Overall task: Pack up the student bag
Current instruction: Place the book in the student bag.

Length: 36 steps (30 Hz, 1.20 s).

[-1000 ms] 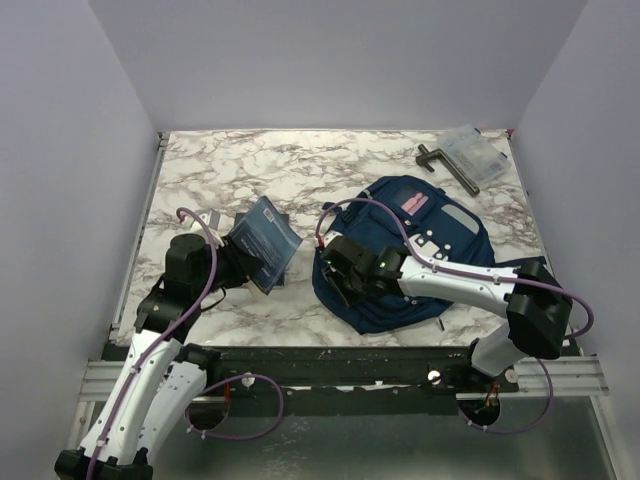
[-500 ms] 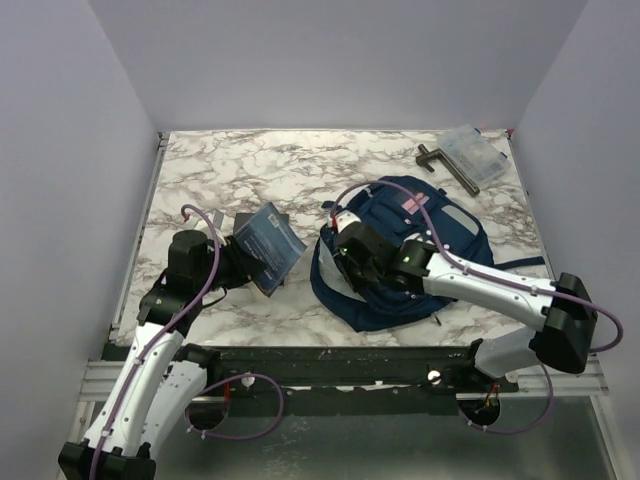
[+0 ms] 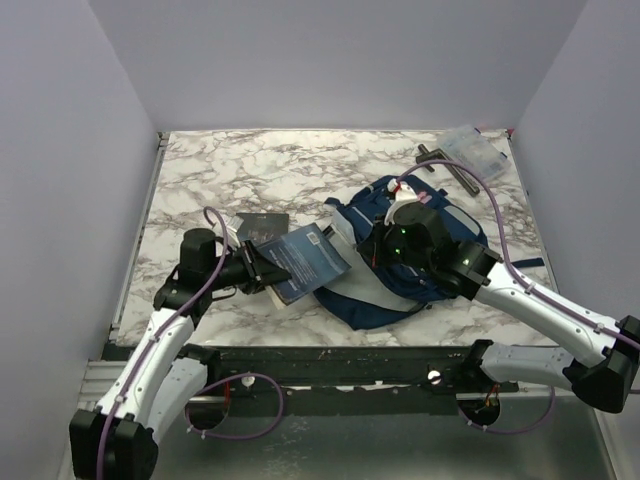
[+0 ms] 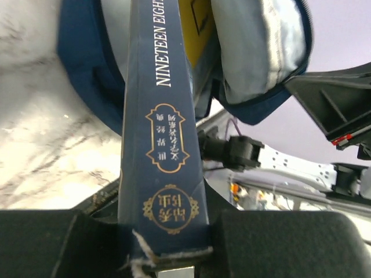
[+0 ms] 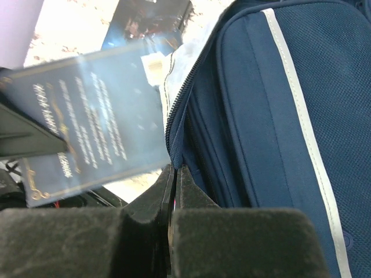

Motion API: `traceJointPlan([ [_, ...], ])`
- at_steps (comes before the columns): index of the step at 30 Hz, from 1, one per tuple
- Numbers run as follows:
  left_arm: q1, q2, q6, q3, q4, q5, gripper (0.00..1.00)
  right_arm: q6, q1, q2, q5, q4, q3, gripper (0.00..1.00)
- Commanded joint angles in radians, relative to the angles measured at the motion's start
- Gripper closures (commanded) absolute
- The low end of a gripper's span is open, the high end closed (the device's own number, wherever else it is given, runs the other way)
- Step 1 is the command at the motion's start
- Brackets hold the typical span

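The student bag (image 3: 385, 305), navy blue with grey stripes, lies at the centre right of the marble table (image 3: 240, 170). My right gripper (image 3: 381, 245) is shut on the zipper edge (image 5: 175, 156) of its upper panel and holds it raised, so the pale lining (image 3: 352, 286) shows. My left gripper (image 3: 258, 266) is shut on a dark blue book (image 3: 308, 260) with gold lettering. The book (image 4: 159, 116) reaches to the right, its far end at the bag's mouth (image 4: 200, 23). In the right wrist view the book (image 5: 93, 133) hangs just left of the bag (image 5: 278, 116).
A second dark book (image 3: 262, 222) lies flat on the table behind the held one. At the back right corner sit a clear plastic case (image 3: 472, 152) and a dark T-shaped tool (image 3: 447, 166). The right arm (image 3: 540, 305) stretches over the bag's near right side.
My right gripper has shut on the bag's edge and lifted it up and back, opening the bag. My left arm has carried the book to the right, up to the opening.
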Motion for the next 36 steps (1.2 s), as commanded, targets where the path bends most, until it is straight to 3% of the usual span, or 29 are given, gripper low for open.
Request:
traceJointPlan([
  [1,-0.127,0.107,-0.158,-0.011,0.328,0.104,1.0,0.046,-0.003,-0.053,0.005,0.159,0.008,1.0],
  [4,-0.203,0.205,-0.235,-0.012,0.464,0.06,1.0,0.049,-0.004,-0.047,0.012,0.155,0.026,1.0],
  [8,-0.268,0.364,-0.403,-0.029,0.776,0.066,1.0,0.049,-0.004,-0.042,0.002,0.167,0.04,0.99],
  [15,-0.391,0.639,-0.519,0.08,0.992,-0.008,1.0,0.04,-0.005,-0.035,-0.01,0.156,0.063,0.99],
  [20,-0.475,0.794,-0.578,0.094,1.196,-0.229,1.0,0.051,-0.006,-0.036,-0.026,0.155,0.061,0.99],
  [28,-0.553,1.073,-0.573,0.251,1.232,-0.414,1.0,0.07,-0.006,-0.047,-0.037,0.145,0.041,1.0],
  [29,-0.553,1.086,-0.564,0.253,1.231,-0.422,0.98,0.071,-0.006,-0.048,-0.034,0.139,0.041,0.99],
  [30,-0.556,1.085,-0.56,0.24,1.231,-0.436,0.83,0.069,-0.006,-0.053,-0.027,0.132,0.042,0.99],
  [32,-0.558,1.066,-0.533,0.199,1.227,-0.461,0.65,0.067,-0.006,-0.061,-0.019,0.119,0.046,0.99],
  [36,-0.557,1.048,-0.511,0.146,1.206,-0.423,0.48,0.065,-0.006,-0.066,-0.013,0.118,0.036,0.99],
])
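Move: The book is already in the left hand's grip, and the student bag's open mouth lies about 22 cm to that hand's right, 5 cm ahead and 10 cm lower. The bag edge pinched by the right hand is some 25 cm right of the left hand, 4 cm ahead and 3 cm higher; a dark book lies flat 13 cm ahead, 4 cm left and 16 cm below. From the right hand, the mouth is about 4 cm left, 3 cm back and 8 cm down. The book, gripped at its spine, is carried by the left hand about 20 cm right into the bag's mouth, at first almost straight across, then also 9 cm forward and 8 cm down, the wrist tilting some 15 degrees; at the end the fingers open to about twice their gap. The right hand keeps the bag edge pinched, lifting it another 2 cm. ##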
